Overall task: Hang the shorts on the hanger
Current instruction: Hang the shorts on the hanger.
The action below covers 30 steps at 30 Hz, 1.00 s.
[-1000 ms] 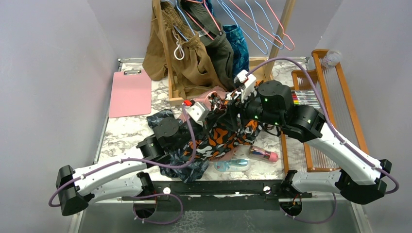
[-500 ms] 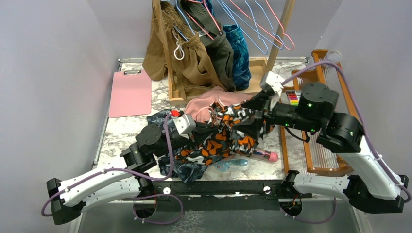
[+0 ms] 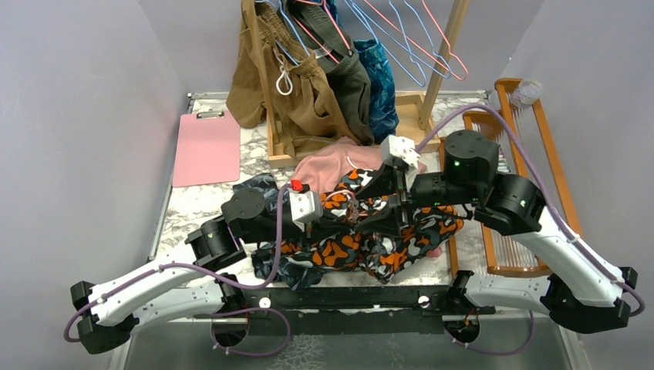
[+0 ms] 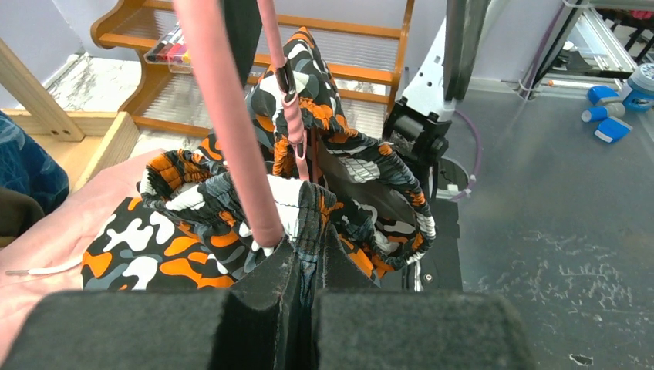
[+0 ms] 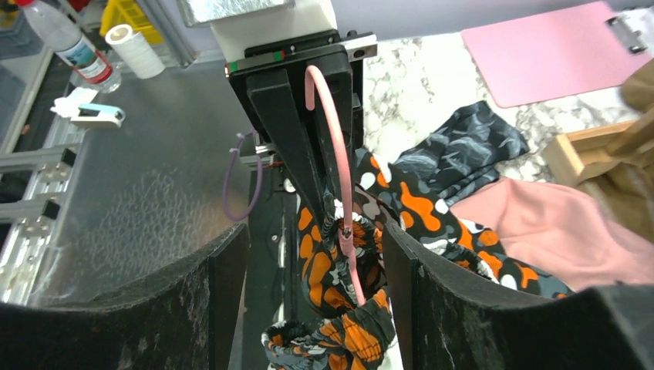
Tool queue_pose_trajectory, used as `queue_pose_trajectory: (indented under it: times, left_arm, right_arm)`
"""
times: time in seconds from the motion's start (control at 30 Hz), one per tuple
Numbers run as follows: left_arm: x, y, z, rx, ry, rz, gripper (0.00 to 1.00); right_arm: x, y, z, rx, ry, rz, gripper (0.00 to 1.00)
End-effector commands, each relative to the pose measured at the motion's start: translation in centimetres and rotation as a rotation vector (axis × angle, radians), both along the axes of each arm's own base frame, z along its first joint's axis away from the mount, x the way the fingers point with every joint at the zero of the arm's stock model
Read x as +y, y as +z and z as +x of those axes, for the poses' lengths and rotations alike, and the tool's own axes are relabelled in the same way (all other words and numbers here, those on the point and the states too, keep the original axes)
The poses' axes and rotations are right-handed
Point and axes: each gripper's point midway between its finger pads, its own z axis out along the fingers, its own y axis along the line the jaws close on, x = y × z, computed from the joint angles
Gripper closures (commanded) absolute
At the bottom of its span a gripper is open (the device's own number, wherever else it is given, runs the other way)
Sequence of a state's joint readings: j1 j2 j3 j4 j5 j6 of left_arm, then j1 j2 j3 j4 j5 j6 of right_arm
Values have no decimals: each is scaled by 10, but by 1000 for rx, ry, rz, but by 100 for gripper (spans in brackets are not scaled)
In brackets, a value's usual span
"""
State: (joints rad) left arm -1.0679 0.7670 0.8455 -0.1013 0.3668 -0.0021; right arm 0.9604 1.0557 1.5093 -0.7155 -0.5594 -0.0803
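Observation:
The shorts (image 3: 362, 239), dark with orange, white and grey blobs, hang bunched between my two grippers and spill onto the table. In the left wrist view the pink wire hanger (image 4: 231, 139) runs down into the shorts' waist in front of my left gripper (image 4: 308, 254), which is shut on the waistband fabric (image 4: 177, 247). My right gripper (image 5: 312, 239) faces the left one and stands open. Its fingers sit either side of the hanger wire (image 5: 337, 154) and the gathered waistband (image 5: 339, 231) without pressing them. From above, the left gripper (image 3: 332, 216) and the right gripper (image 3: 385, 202) meet over the shorts.
Dusty-pink shorts (image 3: 332, 166) and navy leaf-print shorts (image 3: 258, 189) lie behind and left of the grippers. A pink clipboard (image 3: 207, 146) is at the far left. A wooden rack (image 3: 274, 116) carries hanging clothes and light-blue hangers (image 3: 401, 46). A wooden frame (image 3: 532, 154) lines the right edge.
My right arm swung out to the right, then came back to face the left gripper. The shorts got drawn out rightward and now cover the bottle near the front edge.

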Motion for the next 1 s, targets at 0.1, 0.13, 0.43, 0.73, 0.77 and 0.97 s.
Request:
queue_pose_trajectory:
  times: [0.1, 0.13, 0.43, 0.73, 0.77, 0.97]
  left_arm:
    - [0, 19, -9, -48, -60, -22, 100]
    - [-1, 19, -9, -48, -61, -20, 100]
    - [-1, 23, -8, -53, -59, -23, 100]
    - [14, 46, 1, -107, 22, -35, 80]
    - [17, 52, 3, -119, 40, -38, 75]
    - [35, 75, 9, -163, 120, -65, 45]
  right_arm:
    - [12, -4, -13, 44, 98, 32, 42]
    - [13, -5, -12, 47, 98, 35, 45]
    - [20, -11, -5, 52, 78, 35, 89]
    - [3, 27, 22, -52, -129, 130, 99]
    - [0, 34, 24, -64, -148, 144, 99]
    - [-16, 55, 36, -107, -266, 199, 99]
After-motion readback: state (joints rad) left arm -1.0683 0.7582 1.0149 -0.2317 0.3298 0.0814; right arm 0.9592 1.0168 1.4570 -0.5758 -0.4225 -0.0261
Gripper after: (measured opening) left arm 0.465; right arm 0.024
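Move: The pink hanger's twisted neck stands about 2 cm left of the open right hand, 2 cm below and 1 cm back. From that hand, the waistband pinched by the left fingers is roughly 4 cm left, 7 cm below and 1 cm back; the hook is some 6 cm left, 3 cm above and 2 cm ahead; the pink cloth lies around 25 cm ahead, straight in line, 30 cm below. From the left hand the neck is level ahead, 2 cm right and 5 cm above. The right fingers pinch the hanger's neck, easing about 1.5 cm left and as much down and closing fully, while the left hand keeps its hold on the waistband almost in place. Then the left fingers open to about half, let go of the waistband and rise some 5 cm, drifting left; the right hand carries the hanger about 3 cm forward and 3 cm up. ##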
